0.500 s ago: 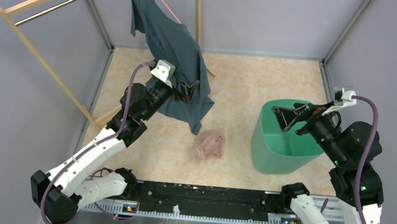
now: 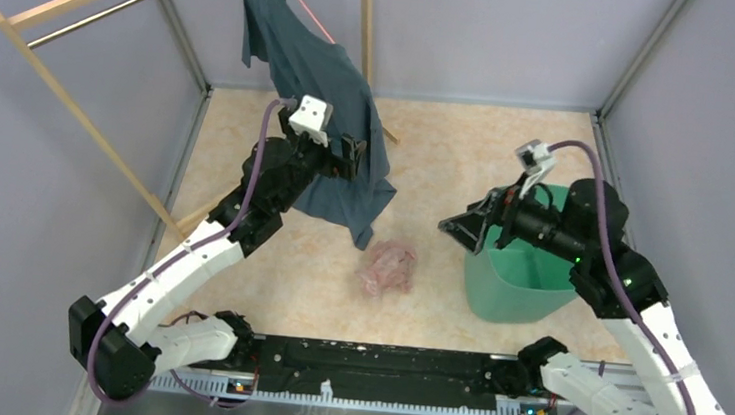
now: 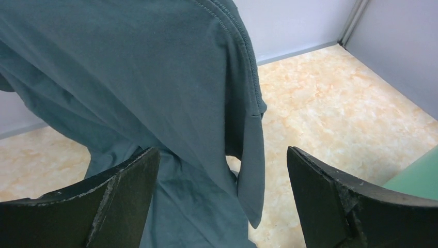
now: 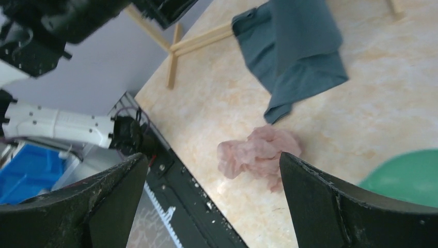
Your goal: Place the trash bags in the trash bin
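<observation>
The crumpled pale pink trash bag (image 2: 386,267) lies on the floor, between the hanging shirt and the teal-green trash bin (image 2: 518,276). My right gripper (image 2: 467,231) hovers open just left of the bin's rim, above and to the right of the bag. In the right wrist view the bag (image 4: 258,155) shows between the spread fingers of my right gripper (image 4: 213,157), well below them, and the bin's (image 4: 408,178) edge is at the lower right. My left gripper (image 2: 348,156) is open against the shirt and holds nothing; its wrist view shows my left gripper (image 3: 222,151) facing cloth.
A dark blue-grey shirt (image 2: 323,93) hangs from a wooden rack (image 2: 90,3) at the back left, reaching down near the bag. Grey walls enclose the marbled floor (image 2: 468,156). A black rail (image 2: 380,364) runs along the near edge.
My right arm has swung left, from over the bin's opening to beyond its left rim, towards the bag. My left gripper has barely moved along the shirt.
</observation>
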Controlling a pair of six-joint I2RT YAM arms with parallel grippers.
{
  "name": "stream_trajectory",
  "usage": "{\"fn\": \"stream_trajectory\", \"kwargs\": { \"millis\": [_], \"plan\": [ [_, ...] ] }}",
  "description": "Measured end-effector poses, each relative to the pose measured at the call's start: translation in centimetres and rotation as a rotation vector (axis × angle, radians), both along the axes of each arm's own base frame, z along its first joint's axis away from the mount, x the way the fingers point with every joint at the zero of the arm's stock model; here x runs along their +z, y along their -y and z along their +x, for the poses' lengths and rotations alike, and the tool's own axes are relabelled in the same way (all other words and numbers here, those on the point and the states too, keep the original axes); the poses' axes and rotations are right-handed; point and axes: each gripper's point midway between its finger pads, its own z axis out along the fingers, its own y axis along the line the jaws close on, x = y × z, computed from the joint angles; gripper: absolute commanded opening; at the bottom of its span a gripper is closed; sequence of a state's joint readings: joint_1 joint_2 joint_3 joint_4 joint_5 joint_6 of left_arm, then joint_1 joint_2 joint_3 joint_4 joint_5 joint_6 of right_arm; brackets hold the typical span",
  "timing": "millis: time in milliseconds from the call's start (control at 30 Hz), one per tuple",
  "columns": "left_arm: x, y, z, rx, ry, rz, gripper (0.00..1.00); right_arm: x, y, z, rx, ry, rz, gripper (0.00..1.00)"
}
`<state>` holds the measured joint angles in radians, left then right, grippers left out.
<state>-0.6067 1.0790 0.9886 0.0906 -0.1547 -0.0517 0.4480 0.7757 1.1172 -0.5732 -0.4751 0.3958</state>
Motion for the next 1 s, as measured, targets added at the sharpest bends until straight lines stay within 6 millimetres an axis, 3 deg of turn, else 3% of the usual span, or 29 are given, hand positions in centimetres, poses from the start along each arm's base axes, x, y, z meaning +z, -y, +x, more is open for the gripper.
{"fn": "stream_trajectory", "kwargs": {
  "millis": [167, 267, 333, 533, 633, 833, 1000],
  "plan": [
    [0.0, -0.3, 0.4, 0.029, -0.007, 0.002, 0.98, -3.6, -4.1, -2.0, 0.095, -0.051, -0.152, 0.99],
    [-0.3, -0.7, 0.5, 0.049, -0.015, 0.009, 0.99, -7.4, -6.0, -2.7, 0.105, -0.081, -0.319, 0.99],
    [-0.4, -0.9, 0.5, 0.059, -0.018, 0.011, 0.98, -10.1, -6.2, -2.7, 0.084, -0.110, -0.437, 0.99],
    [-0.4, -1.1, 0.6, 0.075, -0.019, 0.012, 0.98, -18.1, -4.2, -2.2, -0.012, -0.166, -0.777, 0.97],
    [-0.2, -1.2, 0.5, 0.076, -0.015, 0.009, 0.98, -20.9, -2.7, -1.9, -0.060, -0.187, -0.903, 0.97],
    [0.1, -1.4, 0.4, 0.080, -0.008, 0.004, 0.98, -24.1, -0.5, -0.8, -0.175, -0.193, -1.050, 0.99],
    [0.1, -1.4, 0.4, 0.080, -0.007, 0.004, 0.98, -25.2, 1.7, 0.2, -0.279, -0.224, -1.081, 0.99]
  ]
}}
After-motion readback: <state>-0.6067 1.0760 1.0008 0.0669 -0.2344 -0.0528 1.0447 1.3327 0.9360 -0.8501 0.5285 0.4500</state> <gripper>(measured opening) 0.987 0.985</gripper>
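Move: The pink trash bag lies on the table some 31 cm below the right hand, about 10 cm to its left and 5 cm ahead. The green bin's middle is roughly 17 cm to the right of this hand, 6 cm ahead and 22 cm below. The shirt tip is about 13 cm ahead, 14 cm left and 33 cm down. From the left hand the bag is around 10 cm back, 8 cm right and 31 cm below. Down goes the right hand towards the bag, about 25 cm in all: first it swings some 6 cm left while starting to sink, then drops steeply and drifts back right about 8 cm, slowing near the table. The wrist tips over by roughly 60 degrees until the wide-open fingers point mostly down, between the bag and the bin. ##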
